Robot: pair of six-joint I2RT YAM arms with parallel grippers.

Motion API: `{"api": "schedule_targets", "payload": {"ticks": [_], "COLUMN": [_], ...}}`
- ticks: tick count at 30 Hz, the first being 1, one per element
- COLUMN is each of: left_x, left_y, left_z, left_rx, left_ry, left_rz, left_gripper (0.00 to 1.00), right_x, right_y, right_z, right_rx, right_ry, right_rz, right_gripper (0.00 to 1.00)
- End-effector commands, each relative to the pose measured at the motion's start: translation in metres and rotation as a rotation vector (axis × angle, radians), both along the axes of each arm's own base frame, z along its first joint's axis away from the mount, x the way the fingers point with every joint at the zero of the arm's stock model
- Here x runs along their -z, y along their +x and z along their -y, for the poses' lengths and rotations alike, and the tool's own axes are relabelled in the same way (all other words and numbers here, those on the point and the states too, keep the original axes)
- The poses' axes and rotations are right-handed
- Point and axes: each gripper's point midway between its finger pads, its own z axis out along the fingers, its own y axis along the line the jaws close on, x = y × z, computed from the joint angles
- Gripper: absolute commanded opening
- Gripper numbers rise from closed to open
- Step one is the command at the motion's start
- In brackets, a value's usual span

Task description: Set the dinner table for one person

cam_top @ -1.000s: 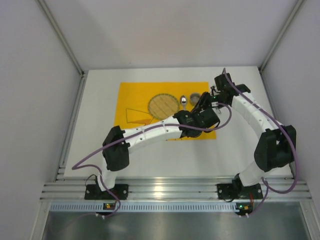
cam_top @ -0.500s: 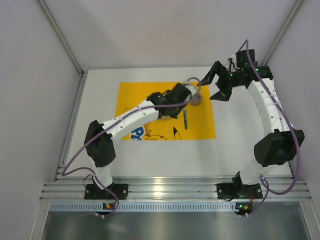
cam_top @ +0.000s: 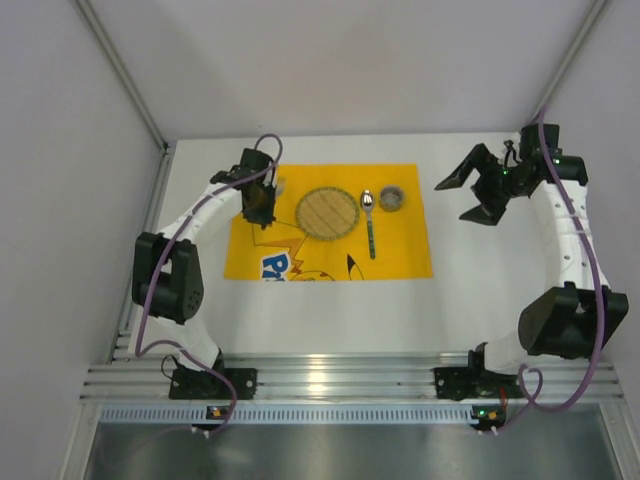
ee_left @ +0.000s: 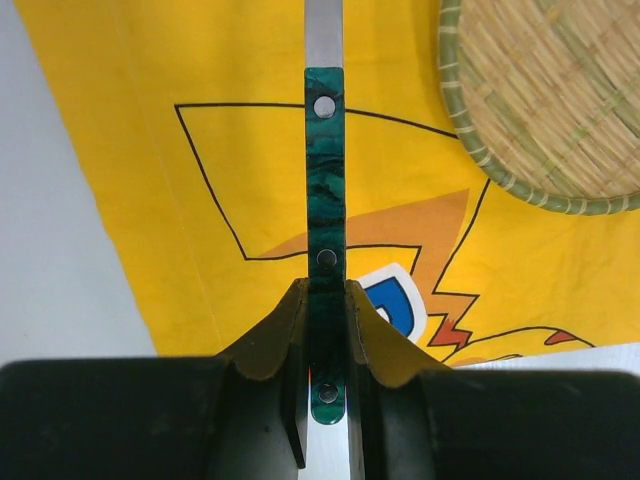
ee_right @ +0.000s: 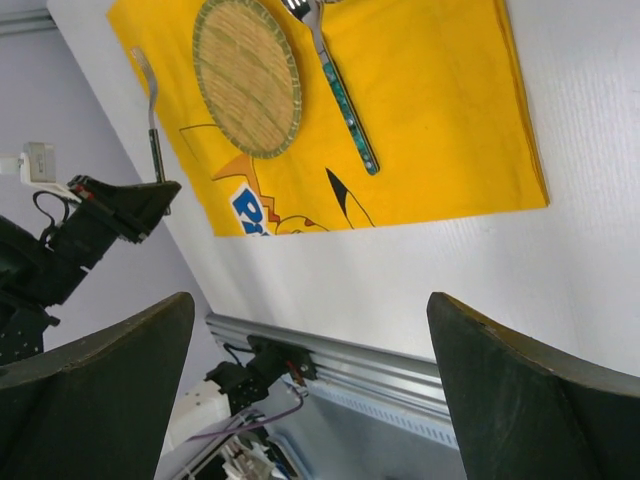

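The white dinner table [cam_top: 480, 290] carries a yellow cartoon mat [cam_top: 400, 255]. On the mat lie a round woven plate [cam_top: 327, 212], a green-handled spoon [cam_top: 369, 225] to its right, and a small metal cup [cam_top: 392, 198]. My left gripper [cam_top: 258, 205] hovers over the mat's left part, left of the plate. In the left wrist view it [ee_left: 325, 290] is shut on a green-handled metal utensil [ee_left: 325, 180] that points ahead, its head out of view. My right gripper [cam_top: 468, 198] is open and empty, raised over bare table right of the mat [ee_right: 310, 300].
A ribbed aluminium rail [cam_top: 340, 380] runs along the near edge with both arm bases on it. White walls close in the left, right and back sides. Bare white worktop surrounds the mat.
My left arm swung from the mat's right side to its left side with the utensil in its grip. My right arm pulled back to the right, away from the cup.
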Motion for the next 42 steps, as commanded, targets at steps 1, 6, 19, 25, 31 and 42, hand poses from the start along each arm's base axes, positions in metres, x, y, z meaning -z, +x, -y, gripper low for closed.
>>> {"api": "schedule_targets", "payload": {"ticks": [1,6,19,25,31,42], "left_x": [-0.003,0.021,0.063,0.061,0.047,-0.034], "left_y": [0.010,-0.003,-0.011,-0.011,-0.012,0.025], "left_z": [0.013,0.017,0.033,0.032,0.025,-0.018], "left_rx": [-0.020,-0.043,-0.179,-0.197,-0.189,-0.341], "left_ry": [-0.151,-0.190,-0.315,-0.315,-0.285,-0.239], "left_rz": [0.025,-0.020,-0.112,-0.103,-0.074,0.368], "left_gripper": [0.00,0.00,0.07,0.35,0.57,0.62], "right_x": [-0.009,-0.002,0.007,0.010,0.013,-0.031], "right_y": [-0.012,-0.017,-0.015,-0.016,-0.018,-0.027], "right_z": [0.000,0.001,0.001,0.001,0.001,-0.014], "right_rx": [-0.016,-0.021,-0.028,-0.032,-0.036,-0.134], "right_ry": [-0.002,-0.009,-0.006,-0.009,-0.016,-0.121], "right_rz": [0.044,0.029,0.001,-0.004,-0.005,0.187], "right_gripper": [1.00,1.00,1.00,1.00,1.00,1.00]}}
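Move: My left hand holds the fork near its handle end. Its bed is the bare yellow cloth left of the round plate, with its middle about 6 cm ahead of that hand, 3 cm right and 7 cm below. The plate's middle lies roughly 8 cm ahead and 13 cm right, the spoon about 5 cm ahead and 24 cm right, and the blue-white logo some 8 cm back, straight in line. From my right hand, the bed is about 37 cm left, 10 cm ahead and 22 cm down. I lower the fork about 6 cm to the cloth with my left hand, easing right towards the plate and slightly back, rolling its left side down some 15 degrees and turning a little counter-clockwise. There I open my fingers, let go of the handle, and rise about 6 cm, swinging forward and slightly left as the fingertips tip outward. My empty right hand, still open, sinks and eases back about 2 cm. ##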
